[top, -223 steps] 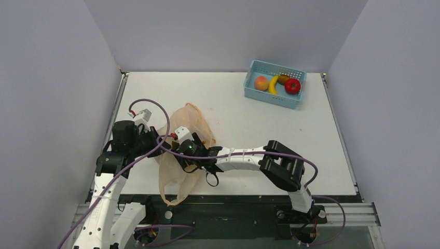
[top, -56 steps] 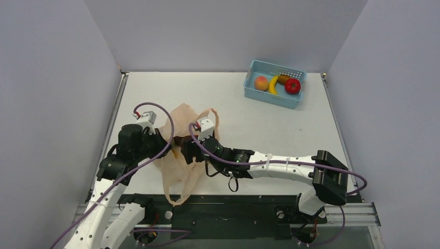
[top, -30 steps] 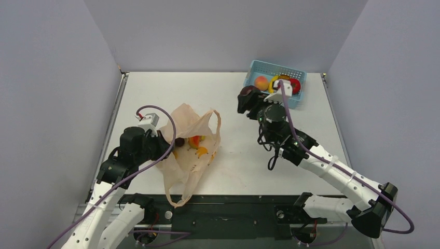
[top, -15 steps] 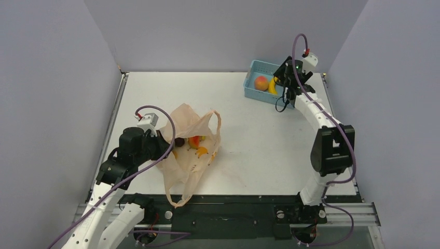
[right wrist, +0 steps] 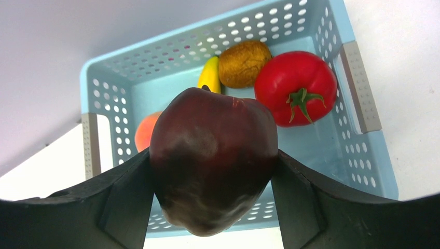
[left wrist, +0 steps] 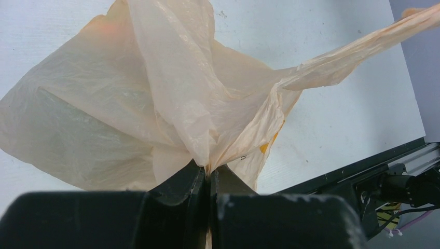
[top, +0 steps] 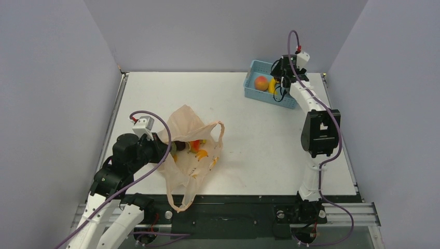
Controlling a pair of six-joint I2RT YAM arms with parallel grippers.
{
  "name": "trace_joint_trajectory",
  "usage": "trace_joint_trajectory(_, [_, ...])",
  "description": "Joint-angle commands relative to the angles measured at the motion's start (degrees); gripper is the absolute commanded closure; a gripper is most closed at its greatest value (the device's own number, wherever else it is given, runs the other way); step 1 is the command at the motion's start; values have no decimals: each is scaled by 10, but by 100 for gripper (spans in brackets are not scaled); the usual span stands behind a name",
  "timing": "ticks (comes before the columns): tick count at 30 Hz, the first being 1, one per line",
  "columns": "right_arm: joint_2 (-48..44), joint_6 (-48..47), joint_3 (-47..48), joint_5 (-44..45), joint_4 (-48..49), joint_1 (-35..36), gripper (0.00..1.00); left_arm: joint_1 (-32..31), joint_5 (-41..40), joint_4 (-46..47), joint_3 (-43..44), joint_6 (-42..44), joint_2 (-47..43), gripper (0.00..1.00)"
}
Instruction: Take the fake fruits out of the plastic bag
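The pale-orange plastic bag [top: 189, 166] lies on the left of the table with its mouth facing right. My left gripper [left wrist: 209, 174] is shut on a bunched fold of the plastic bag [left wrist: 155, 93]. Through the film I see fake fruits: a dark one [top: 179, 147], a red-yellow mango [top: 196, 144] and a yellow-orange piece [top: 202, 154]. My right gripper [right wrist: 212, 158] is shut on a dark maroon plum [right wrist: 212, 155] and holds it just above the blue basket [right wrist: 207, 39]. In the top view my right gripper [top: 279, 78] hangs over the basket [top: 267, 97] at the far right.
The basket holds a banana [right wrist: 209, 77], a brown kiwi-like fruit [right wrist: 244, 63], a shiny red fruit with a green stem [right wrist: 296, 80] and a peach-coloured one [right wrist: 145, 132]. One bag handle [top: 179, 199] hangs over the table's near edge. Grey walls enclose three sides.
My right arm carried the plum from mid-table to above the basket and now sits slightly further left. My left gripper pulled the bag a little toward the near edge.
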Motion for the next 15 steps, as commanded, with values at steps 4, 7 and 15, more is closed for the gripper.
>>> trace_joint_trajectory(4, [44,-32,97,-11,-70,-5,32,-4,-9,27,2,-3,13,100])
trace_joint_trajectory(7, [53,-43,117,-9,-89,-4,18,-5,-9,25,3,-4,25,100])
trace_joint_trajectory(15, [12,-72,122,11,-106,1,6,-7,-13,25,2,-6,28,100])
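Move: The right hand, already gripping the dark red fruit, hangs over the basket, whose middle is about 1 cm ahead, 1 cm left and 9 cm below. In the basket, the banana lies about 3 cm left and 1 ahead, the peach 8 left and 2 ahead, the tomato 7 right and 1 ahead, the brown fruit 4 right and 5 ahead. From the left hand, the basket is roughly 38 cm ahead and 45 right. The right hand sinks about 2 cm over the basket, tips slightly downward and opens, letting go of the dark fruit. ##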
